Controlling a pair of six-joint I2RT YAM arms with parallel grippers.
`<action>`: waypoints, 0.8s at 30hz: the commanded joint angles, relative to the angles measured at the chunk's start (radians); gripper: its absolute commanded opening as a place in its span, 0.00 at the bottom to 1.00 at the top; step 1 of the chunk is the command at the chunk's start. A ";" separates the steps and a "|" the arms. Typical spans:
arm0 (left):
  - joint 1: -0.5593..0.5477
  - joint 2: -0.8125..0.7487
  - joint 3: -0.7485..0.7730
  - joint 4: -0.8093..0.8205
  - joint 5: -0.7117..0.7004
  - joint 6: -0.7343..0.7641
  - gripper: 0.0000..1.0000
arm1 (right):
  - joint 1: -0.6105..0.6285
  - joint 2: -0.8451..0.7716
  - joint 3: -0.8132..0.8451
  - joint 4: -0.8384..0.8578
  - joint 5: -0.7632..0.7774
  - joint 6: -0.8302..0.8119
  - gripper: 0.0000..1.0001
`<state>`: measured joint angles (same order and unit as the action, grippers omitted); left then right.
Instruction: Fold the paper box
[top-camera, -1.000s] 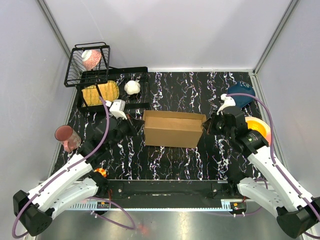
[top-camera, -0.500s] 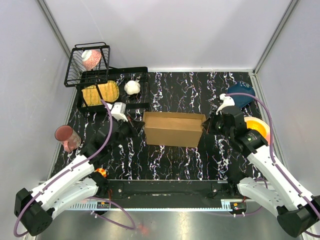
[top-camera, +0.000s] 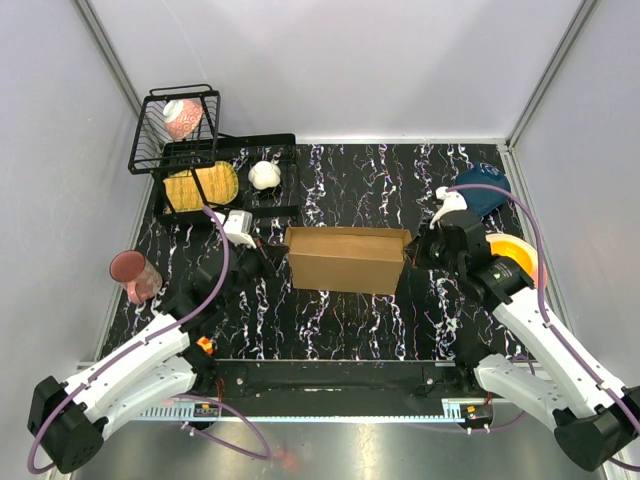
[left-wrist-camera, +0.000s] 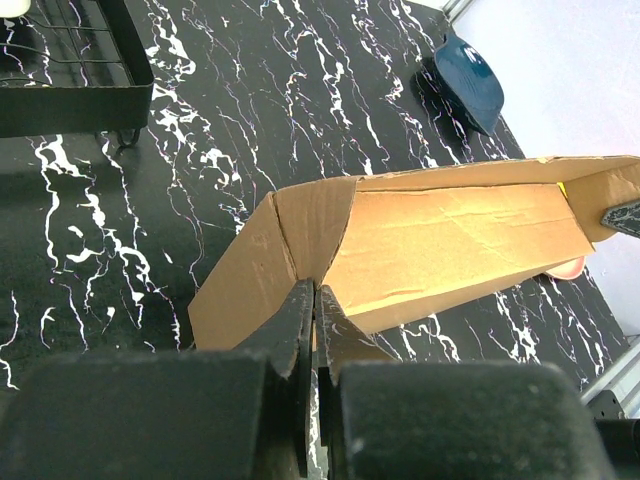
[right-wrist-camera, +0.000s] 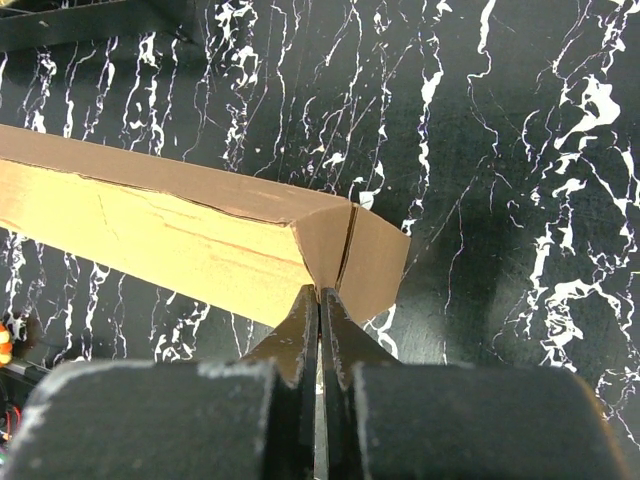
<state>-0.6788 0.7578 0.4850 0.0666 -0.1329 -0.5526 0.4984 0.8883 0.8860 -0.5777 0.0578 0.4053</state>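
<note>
The paper box is plain brown cardboard, standing partly formed in the middle of the table with its long side toward me. My left gripper is shut, and its tips rest against the box's left end. In the left wrist view the fingertips meet at the corner fold of the box. My right gripper is also shut and touches the right end. In the right wrist view its tips sit at the slit end flap of the box. Nothing shows between either pair of fingers.
A black wire basket and a black rack holding a yellow item stand at the back left, with a white object beside them. A pink cup is at the left. A blue item and an orange plate are at the right.
My left wrist has shifted slightly toward the box's left end. The box and my right arm have barely moved.
</note>
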 joint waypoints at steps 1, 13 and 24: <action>0.001 -0.014 -0.006 -0.025 -0.074 0.031 0.00 | 0.008 0.020 0.036 -0.135 0.120 -0.052 0.00; -0.008 -0.014 -0.037 -0.001 -0.086 0.002 0.00 | 0.028 0.028 -0.028 -0.099 0.117 -0.001 0.00; -0.016 -0.080 -0.108 -0.001 -0.135 -0.040 0.00 | 0.026 -0.077 -0.065 -0.062 0.091 0.073 0.42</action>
<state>-0.7017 0.6979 0.4026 0.1287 -0.1745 -0.5926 0.5285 0.8482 0.8238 -0.5793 0.1078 0.4599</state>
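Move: The paper box stands open side up between the two shut grippers, their tips at its end walls: its middle is about 11 cm to the right of the left hand and about 10 cm to the left of the right hand, level fore and aft and some 3 cm lower. From the right hand the blue dish lies about 14 cm ahead and 15 cm right, the yellow bowl about 19 cm right and level; both are some 8 cm lower. The box's right end wall is let go: the right hand first holds still there, then sinks about 1.5 cm and eases back 1 cm while its fingers open to over a third, one fingertip staying close by the corner. The left hand, fingers still shut on the left end wall, holds, then sinks and draws back by under 1 cm. ##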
